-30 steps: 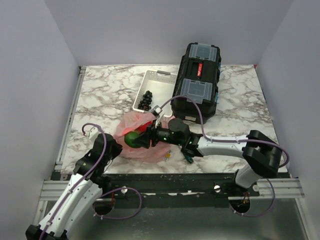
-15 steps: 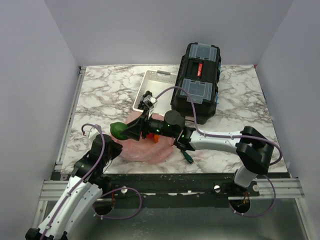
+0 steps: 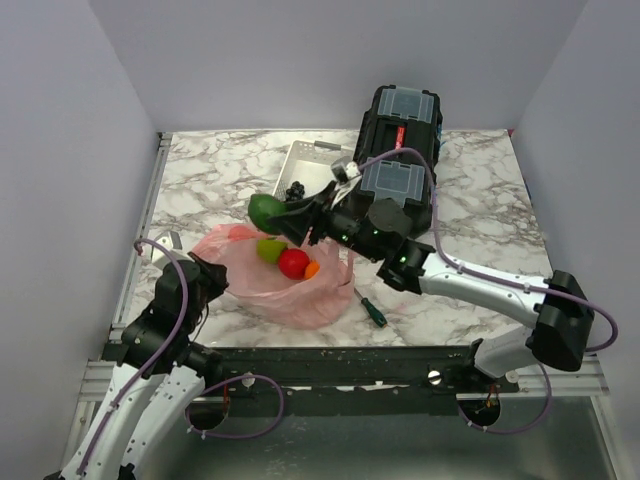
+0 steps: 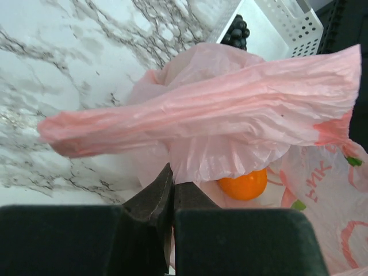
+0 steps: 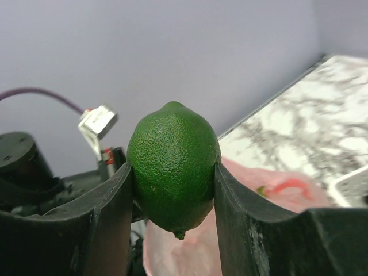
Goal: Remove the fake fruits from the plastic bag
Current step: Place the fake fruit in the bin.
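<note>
My right gripper [image 3: 268,212] [image 5: 173,172] is shut on the dark green fruit [image 3: 264,210] [image 5: 173,167] and holds it in the air, above and behind the plastic bag [image 3: 285,280]. The pink bag lies open on the marble table. Inside it sit a light yellow-green fruit [image 3: 269,250], a red fruit [image 3: 293,263] and an orange fruit [image 3: 312,269] [image 4: 243,185]. At the bag's left edge, my left gripper [image 3: 205,272] [image 4: 172,175] is shut on a fold of the bag [image 4: 218,115] and holds it up.
A white tray [image 3: 318,163] with black grapes [image 3: 294,188] [image 4: 237,31] stands behind the bag. A black toolbox [image 3: 395,160] sits to the right of the tray. A green-handled screwdriver [image 3: 370,309] lies on the table to the right of the bag.
My right gripper has lifted the dark green fruit out of the bag and carried it up and back toward the tray. The left gripper has lifted the bag's edge upward, uncovering the other fruits.
</note>
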`<state>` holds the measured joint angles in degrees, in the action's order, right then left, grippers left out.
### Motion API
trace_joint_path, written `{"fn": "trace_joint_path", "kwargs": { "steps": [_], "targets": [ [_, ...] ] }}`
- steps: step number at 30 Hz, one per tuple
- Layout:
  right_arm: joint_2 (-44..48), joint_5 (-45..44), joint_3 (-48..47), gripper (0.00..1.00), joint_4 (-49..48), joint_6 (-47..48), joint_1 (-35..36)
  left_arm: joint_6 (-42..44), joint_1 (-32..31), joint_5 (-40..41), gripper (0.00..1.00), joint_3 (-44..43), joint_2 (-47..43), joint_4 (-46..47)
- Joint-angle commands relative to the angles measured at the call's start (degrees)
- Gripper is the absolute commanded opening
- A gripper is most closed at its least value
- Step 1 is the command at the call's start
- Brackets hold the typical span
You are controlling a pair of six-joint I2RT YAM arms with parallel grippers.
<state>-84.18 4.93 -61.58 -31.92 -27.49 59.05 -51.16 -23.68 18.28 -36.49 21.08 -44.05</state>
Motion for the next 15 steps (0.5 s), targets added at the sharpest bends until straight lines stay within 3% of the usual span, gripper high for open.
{"fn": "trace_joint_path", "kwargs": {
  "steps": [1,7,15],
  "targets": [
    [3.5,-7.9,0.6,0.06,6.6,1.4,-3.9,7.8,0.4,7.8,0.00,-5.9,3.8,-1.1],
    [1.2,-10.7,-4.1,0.04,13.9,1.1,-8.7,16.0,0.6,14.9,0.00,-12.6,8.8,0.2],
    [-7.4,-22.4,-12.2,0.05,22.8,9.2,-9.5,24.5,3.5,18.1,0.00,-19.1,14.7,1.2]
  ]
}}
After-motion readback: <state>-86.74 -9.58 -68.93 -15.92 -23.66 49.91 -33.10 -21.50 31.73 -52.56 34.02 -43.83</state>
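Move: Ahead of the right hand, which holds the green fruit, the white bin's middle lies about 30 cm out, 6 cm right and 31 cm down. The grapes in that bin are some 27 cm straight ahead; the black toolbox is about 30 cm ahead and 26 cm right. The pink bag lies almost directly beneath, 24 cm down. From the left hand, gripping the bag's rim, the bag's middle is 6 cm ahead and 12 cm right, the bin 36 cm ahead and 17 cm right. Carrying the green fruit away from over the bag towards the bin, the right hand swings about 11 cm forward and 6 cm right, rising slightly before sinking to end 3 cm lower, and turns some 25 degrees clockwise with its grip kept. The left hand, still pinching the bag's rim, lifts it about 8 cm while going left and a little forward, its left side rolling up. ##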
